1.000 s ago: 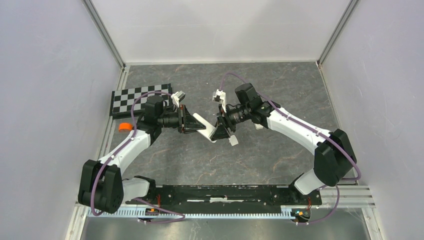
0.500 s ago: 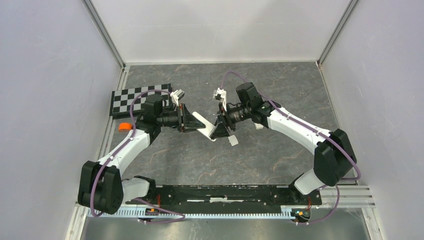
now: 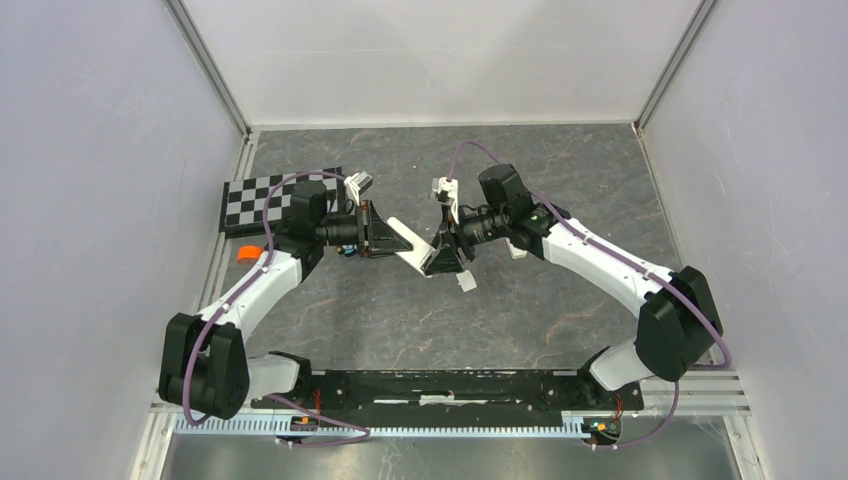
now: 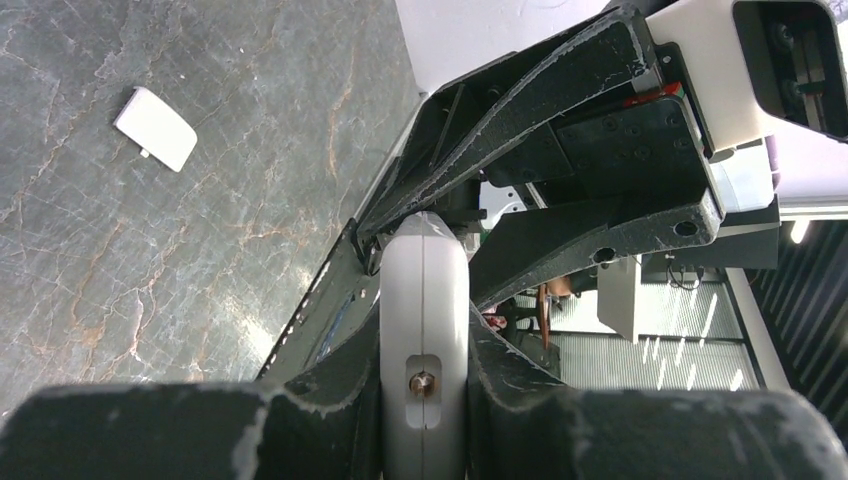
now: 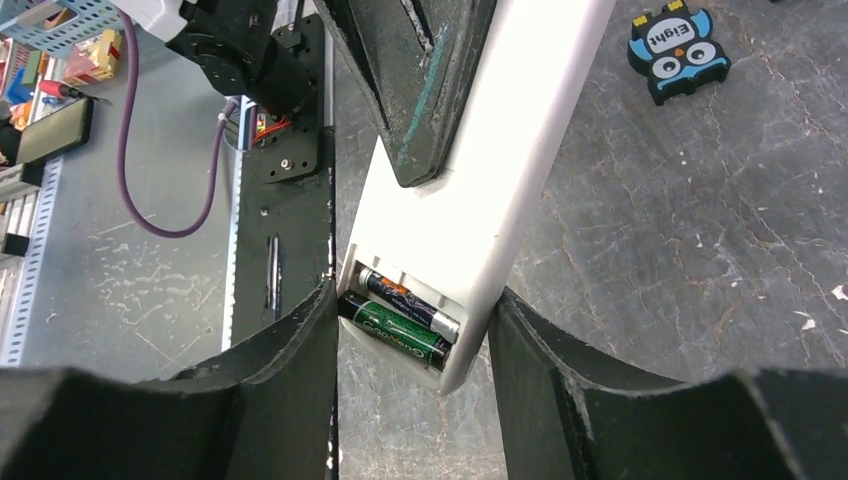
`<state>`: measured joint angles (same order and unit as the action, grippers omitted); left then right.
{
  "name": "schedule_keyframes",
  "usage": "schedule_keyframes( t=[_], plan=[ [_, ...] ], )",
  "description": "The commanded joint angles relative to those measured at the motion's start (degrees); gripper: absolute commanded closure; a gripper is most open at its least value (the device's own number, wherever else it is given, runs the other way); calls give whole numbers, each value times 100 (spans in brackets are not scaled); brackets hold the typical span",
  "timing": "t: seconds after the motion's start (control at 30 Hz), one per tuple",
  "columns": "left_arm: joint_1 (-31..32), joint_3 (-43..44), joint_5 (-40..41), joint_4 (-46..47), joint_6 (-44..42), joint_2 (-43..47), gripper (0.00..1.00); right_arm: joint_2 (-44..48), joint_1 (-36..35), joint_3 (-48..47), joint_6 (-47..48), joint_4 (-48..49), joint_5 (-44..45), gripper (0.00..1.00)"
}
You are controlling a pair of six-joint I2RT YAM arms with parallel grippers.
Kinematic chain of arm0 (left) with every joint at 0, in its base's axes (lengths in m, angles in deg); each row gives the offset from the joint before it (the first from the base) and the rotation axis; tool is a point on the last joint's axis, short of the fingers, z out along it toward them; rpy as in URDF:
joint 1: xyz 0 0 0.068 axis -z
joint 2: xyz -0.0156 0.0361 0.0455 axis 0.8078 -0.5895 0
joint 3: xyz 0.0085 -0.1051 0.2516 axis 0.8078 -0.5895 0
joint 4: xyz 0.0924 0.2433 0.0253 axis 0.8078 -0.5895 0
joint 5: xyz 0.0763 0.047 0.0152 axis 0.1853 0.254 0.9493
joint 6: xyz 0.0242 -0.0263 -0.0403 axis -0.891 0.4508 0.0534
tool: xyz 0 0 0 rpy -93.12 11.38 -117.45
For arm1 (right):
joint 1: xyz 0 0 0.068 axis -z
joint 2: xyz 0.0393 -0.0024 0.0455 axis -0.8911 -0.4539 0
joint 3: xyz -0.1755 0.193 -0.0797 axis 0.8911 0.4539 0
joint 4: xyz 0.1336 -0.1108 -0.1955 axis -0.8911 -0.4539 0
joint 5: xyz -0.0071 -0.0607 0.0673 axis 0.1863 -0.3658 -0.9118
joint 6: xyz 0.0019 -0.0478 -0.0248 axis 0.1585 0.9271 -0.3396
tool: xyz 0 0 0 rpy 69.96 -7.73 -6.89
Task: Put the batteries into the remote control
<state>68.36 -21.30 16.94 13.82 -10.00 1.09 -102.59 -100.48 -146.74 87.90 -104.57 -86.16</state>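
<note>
The white remote control (image 3: pixel 405 245) hangs above the table between the two arms. My left gripper (image 3: pixel 383 238) is shut on one end, which shows edge-on in the left wrist view between its fingers (image 4: pixel 520 370). My right gripper (image 5: pixel 415 300) is shut on the other end, one finger on each side of the open battery bay. Two batteries lie side by side in that bay: a green one (image 5: pixel 395 330) and a dark one with orange print (image 5: pixel 410 303). The remote control (image 5: pixel 500 150) runs up and away in the right wrist view.
A small white cover (image 3: pixel 466 281) lies on the dark stone table (image 3: pixel 560 160) below the right gripper, and shows as cover (image 4: pixel 155 128) in the left wrist view. An owl-shaped block (image 5: pixel 680 52) lies nearby. A checkerboard (image 3: pixel 265 200) and an orange object (image 3: pixel 248 253) sit at far left.
Both arms have shifted slightly away from the bases, carrying the remote between them. The right jaws closed a touch. The left grip is unchanged.
</note>
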Motion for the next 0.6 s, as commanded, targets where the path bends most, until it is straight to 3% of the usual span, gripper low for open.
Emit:
schedule_keyframes(
  t=[0.0,0.13,0.33,0.57],
  plan=[
    [-15,336,-588,45,386,-59,98,-51,-7,-140,666,-250,419,36],
    [-15,370,-468,-80,60,-85,98,71,59,27,90,228,66,18],
    [-15,405,-206,-262,-255,-112,98,458,213,635,-1218,1520,-510,9],
    [-22,487,-160,-254,-367,-69,98,931,500,1499,-3082,3550,-508,5]
  ],
)
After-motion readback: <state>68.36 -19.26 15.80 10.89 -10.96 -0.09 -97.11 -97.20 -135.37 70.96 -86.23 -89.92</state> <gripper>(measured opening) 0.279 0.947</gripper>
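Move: The open battery end of the remote control, with both batteries already lying in it, is between the right hand's fingertips, barely 1 cm to the left of that hand point and level with it. From the right hand, the loose battery cover lies on the table about 7 cm to the right, 2 cm back and 20 cm below; the owl toy is some 18 cm left, 4 cm ahead and 20 cm below. The left hand grips the remote farther up, with the battery end about 5 cm to its right, 3 cm back and 2 cm below. The right hand lets go of the remote's battery end, its fingers spreading from about half open to nearly full width while the hand stays almost in place, then backs off a little over 1 cm to the right and rises about 1 cm, its fingertips tipping up as the wrist turns some 10 degrees. The left hand keeps its grip on the remote and holds it practically still in the air, so that the right fingers come clear on both sides of the battery end. ##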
